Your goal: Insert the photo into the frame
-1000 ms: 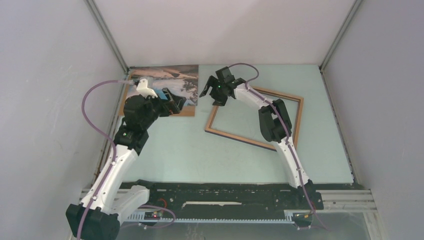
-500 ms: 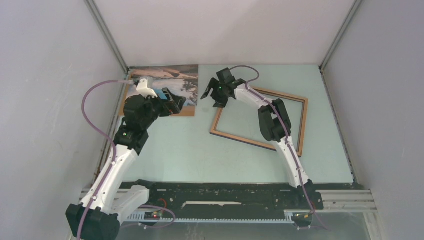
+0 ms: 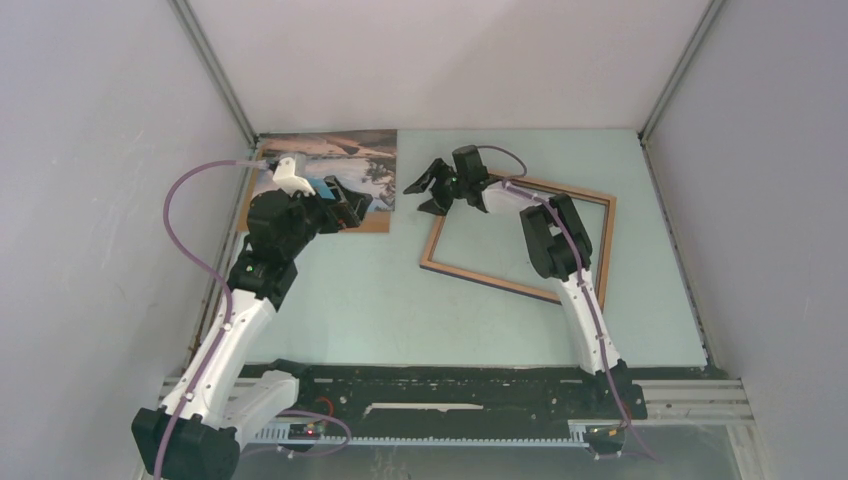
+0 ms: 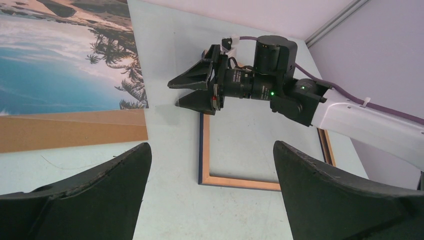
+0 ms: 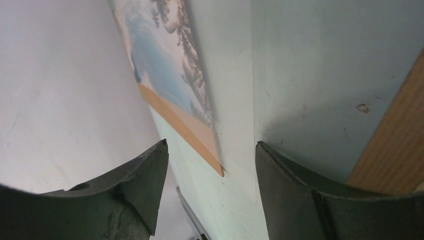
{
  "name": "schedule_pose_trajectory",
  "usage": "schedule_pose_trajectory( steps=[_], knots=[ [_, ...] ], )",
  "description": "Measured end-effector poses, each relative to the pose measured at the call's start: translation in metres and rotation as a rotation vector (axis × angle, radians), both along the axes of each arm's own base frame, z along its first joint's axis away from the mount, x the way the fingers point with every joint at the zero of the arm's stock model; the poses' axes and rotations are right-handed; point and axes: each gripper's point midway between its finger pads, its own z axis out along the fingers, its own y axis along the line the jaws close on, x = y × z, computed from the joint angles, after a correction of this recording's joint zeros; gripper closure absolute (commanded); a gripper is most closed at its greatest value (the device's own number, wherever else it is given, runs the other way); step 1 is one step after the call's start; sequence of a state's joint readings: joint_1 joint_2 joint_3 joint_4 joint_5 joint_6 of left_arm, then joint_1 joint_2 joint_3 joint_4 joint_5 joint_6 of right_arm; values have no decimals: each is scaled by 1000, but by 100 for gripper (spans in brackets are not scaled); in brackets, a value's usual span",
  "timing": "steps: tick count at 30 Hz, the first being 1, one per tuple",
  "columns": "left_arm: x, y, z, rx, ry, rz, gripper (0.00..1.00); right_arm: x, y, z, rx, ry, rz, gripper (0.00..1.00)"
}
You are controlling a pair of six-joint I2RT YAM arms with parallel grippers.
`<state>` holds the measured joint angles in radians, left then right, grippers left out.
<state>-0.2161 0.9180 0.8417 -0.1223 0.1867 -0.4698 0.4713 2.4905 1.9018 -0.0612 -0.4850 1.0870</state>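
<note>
The photo (image 3: 335, 160) lies face up at the far left on a brown backing board (image 3: 372, 222); its blue water and trees fill the upper left of the left wrist view (image 4: 60, 65). The frame (image 3: 500, 283) lies flat right of centre, wood face up, with its near-left corner (image 4: 205, 170) showing. My left gripper (image 3: 350, 205) hovers over the photo's near edge, wide open and empty (image 4: 211, 147). My right gripper (image 3: 425, 190) hangs low just left of the frame's far-left corner and points toward the photo. It is open with nothing between its fingers (image 5: 211, 145).
Grey walls close in the table on the left, back and right. A faint straight edge (image 5: 252, 75), like that of a clear sheet, runs over the table between photo and frame. The frame's wood (image 5: 395, 145) lies just right of my right gripper.
The frame slid slightly to the right. My right wrist turned and dropped, so its jaws now point left toward the photo, and they narrowed a little. The left arm stayed still.
</note>
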Motion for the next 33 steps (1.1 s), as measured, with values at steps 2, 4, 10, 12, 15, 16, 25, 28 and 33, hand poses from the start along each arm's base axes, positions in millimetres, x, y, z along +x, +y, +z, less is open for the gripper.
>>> schedule_pose_trajectory(
  steps=[2,4,10,12,15,16,25,28,33],
  knots=[
    [0,0,0,0,0,0,0,-1,2,1,38,-11,4,31],
    [0,0,0,0,0,0,0,-2,2,2,62,-25,3,34],
    [0,0,0,0,0,0,0,-3,2,6,136,-48,9,41],
    [0,0,0,0,0,0,0,-3,2,6,151,-55,6,45],
    [0,0,0,0,0,0,0,-4,2,5,169,-49,-2,52],
    [0,0,0,0,0,0,0,-4,3,6,175,-49,-4,52],
    [0,0,0,0,0,0,0,1,11,16,244,-76,-14,51],
    [0,0,0,0,0,0,0,5,14,13,260,-76,-21,54],
    [0,0,0,0,0,0,0,13,19,9,295,-90,-26,58]
  ],
)
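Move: Just off the photo's right edge, the open right hand hangs low over the table, about 4 cm up. The photo's middle lies some 20 cm to its left and 8 cm farther out; the bare cardboard strip below the photo is about 22 cm left and 6 cm back. The frame's middle lies about 24 cm right and 9 cm back. From the idle left hand, the photo is roughly 25 cm ahead, 12 cm left and 28 cm below. Levelling its downward-slanting fingers by some 15 to 20 degrees, the right hand first rises slightly almost on the spot, then slides left and a little forward, about 2 cm towards the photo's right edge. Meanwhile the fingers narrow from about three-quarters open to under half; no contact with the photo can be made out. ##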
